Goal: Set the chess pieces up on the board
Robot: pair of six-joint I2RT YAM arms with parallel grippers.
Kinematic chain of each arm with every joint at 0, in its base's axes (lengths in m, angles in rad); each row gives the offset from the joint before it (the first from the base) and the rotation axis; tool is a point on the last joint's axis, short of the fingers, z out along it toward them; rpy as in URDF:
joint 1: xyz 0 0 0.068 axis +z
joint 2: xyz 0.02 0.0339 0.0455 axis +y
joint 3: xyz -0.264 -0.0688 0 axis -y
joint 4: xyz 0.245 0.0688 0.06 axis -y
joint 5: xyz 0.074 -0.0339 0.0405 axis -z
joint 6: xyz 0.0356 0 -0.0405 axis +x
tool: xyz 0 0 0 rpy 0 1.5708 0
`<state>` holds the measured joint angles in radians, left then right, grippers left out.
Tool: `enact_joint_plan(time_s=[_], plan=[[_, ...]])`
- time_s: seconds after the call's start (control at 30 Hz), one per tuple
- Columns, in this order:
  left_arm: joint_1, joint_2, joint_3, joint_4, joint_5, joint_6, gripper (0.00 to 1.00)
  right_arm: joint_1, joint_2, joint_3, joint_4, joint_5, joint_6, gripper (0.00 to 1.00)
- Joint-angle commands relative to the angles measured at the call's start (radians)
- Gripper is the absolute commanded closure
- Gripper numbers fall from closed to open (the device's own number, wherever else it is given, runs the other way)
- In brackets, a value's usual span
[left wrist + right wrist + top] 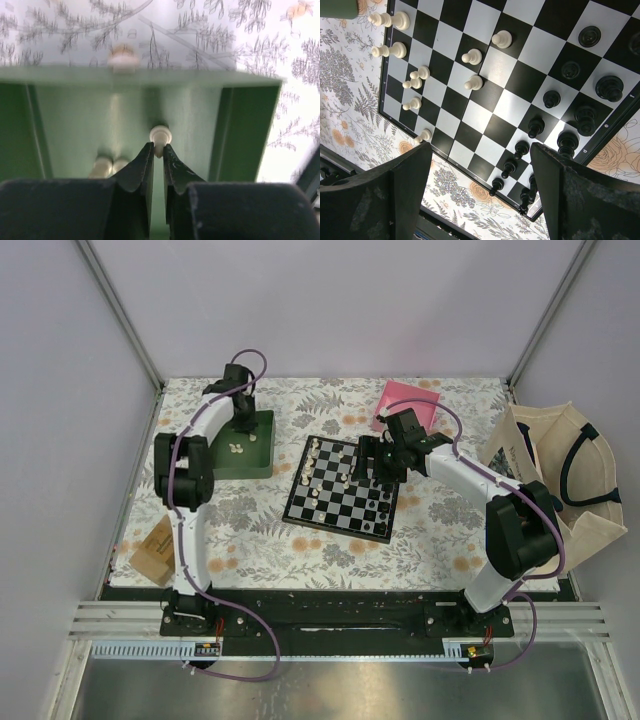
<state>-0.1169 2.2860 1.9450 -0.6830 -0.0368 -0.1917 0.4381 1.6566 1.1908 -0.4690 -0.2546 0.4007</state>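
Observation:
The checkered board (340, 502) lies mid-table. Cream-white pieces (314, 475) stand along its left side and black pieces (380, 502) along its right. In the left wrist view my left gripper (158, 148) is down inside the green tray (80, 120), its tips shut on the stem of a white chess piece (160, 135). Two more white pieces (111, 164) lie just left of the fingers. My right gripper (481, 150) hangs wide open above the board (485, 112), near the black pieces (551, 98), with nothing between its fingers. White pieces (472, 82) stand farther off.
The green tray (250, 455) sits left of the board with several white pieces (236, 448) in it. A pink box (408, 402) lies behind the board. A cream tote bag (560, 480) stands at the right edge, and a brown packet (155, 550) lies at the near left.

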Motion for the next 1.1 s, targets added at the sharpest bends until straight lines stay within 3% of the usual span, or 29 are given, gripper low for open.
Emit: enact_joint_plan(time_s=[0.0,0.17,0.37,0.57,0.87,1.07], plan=[[-0.026,-0.244,-0.110,0.054,-0.014,0.006,1.00,-0.006,-0.001,0.036,0.003,-0.023,-0.005,0.11],[-0.128,-0.453,-0.293,0.088,-0.052,-0.021,0.99,-0.006,-0.003,0.038,0.004,-0.028,-0.005,0.11],[-0.288,-0.565,-0.444,0.063,-0.153,-0.026,1.00,-0.006,-0.018,0.030,0.003,-0.028,-0.005,0.11],[-0.371,-0.663,-0.589,0.066,-0.135,-0.072,0.99,-0.006,-0.017,0.023,0.010,-0.028,-0.007,0.11],[-0.477,-0.637,-0.658,0.086,-0.101,-0.106,0.99,-0.006,-0.020,0.021,0.018,-0.037,-0.002,0.11],[-0.487,-0.594,-0.661,0.112,-0.098,-0.112,0.99,-0.006,-0.021,0.021,0.012,-0.023,-0.007,0.11]])
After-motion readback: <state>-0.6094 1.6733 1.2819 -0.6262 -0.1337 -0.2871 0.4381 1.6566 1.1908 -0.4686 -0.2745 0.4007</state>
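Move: The empty white back-rank square at the board's near-left, where I'm taking the piece I hold, lies about 21 cm back, 15 cm right and 3 cm below my left hand. A back-rank piece stands roughly 4 cm farther out from it, a white pawn some 4 cm to its right. Two white pieces in the tray sit about 4 cm back and 5 cm left of my left hand. From my right hand the square is about 17 cm left, level, 8 cm down. With the white piece still pinched, my left hand swings back about 20 cm and right about 15 cm, out of the green tray towards the near end of the white back rank. It arcs up some 12 cm first, then sinks about 7 and slows over the board's left edge, wrist turning 20 degrees clockwise, fingers staying closed. ##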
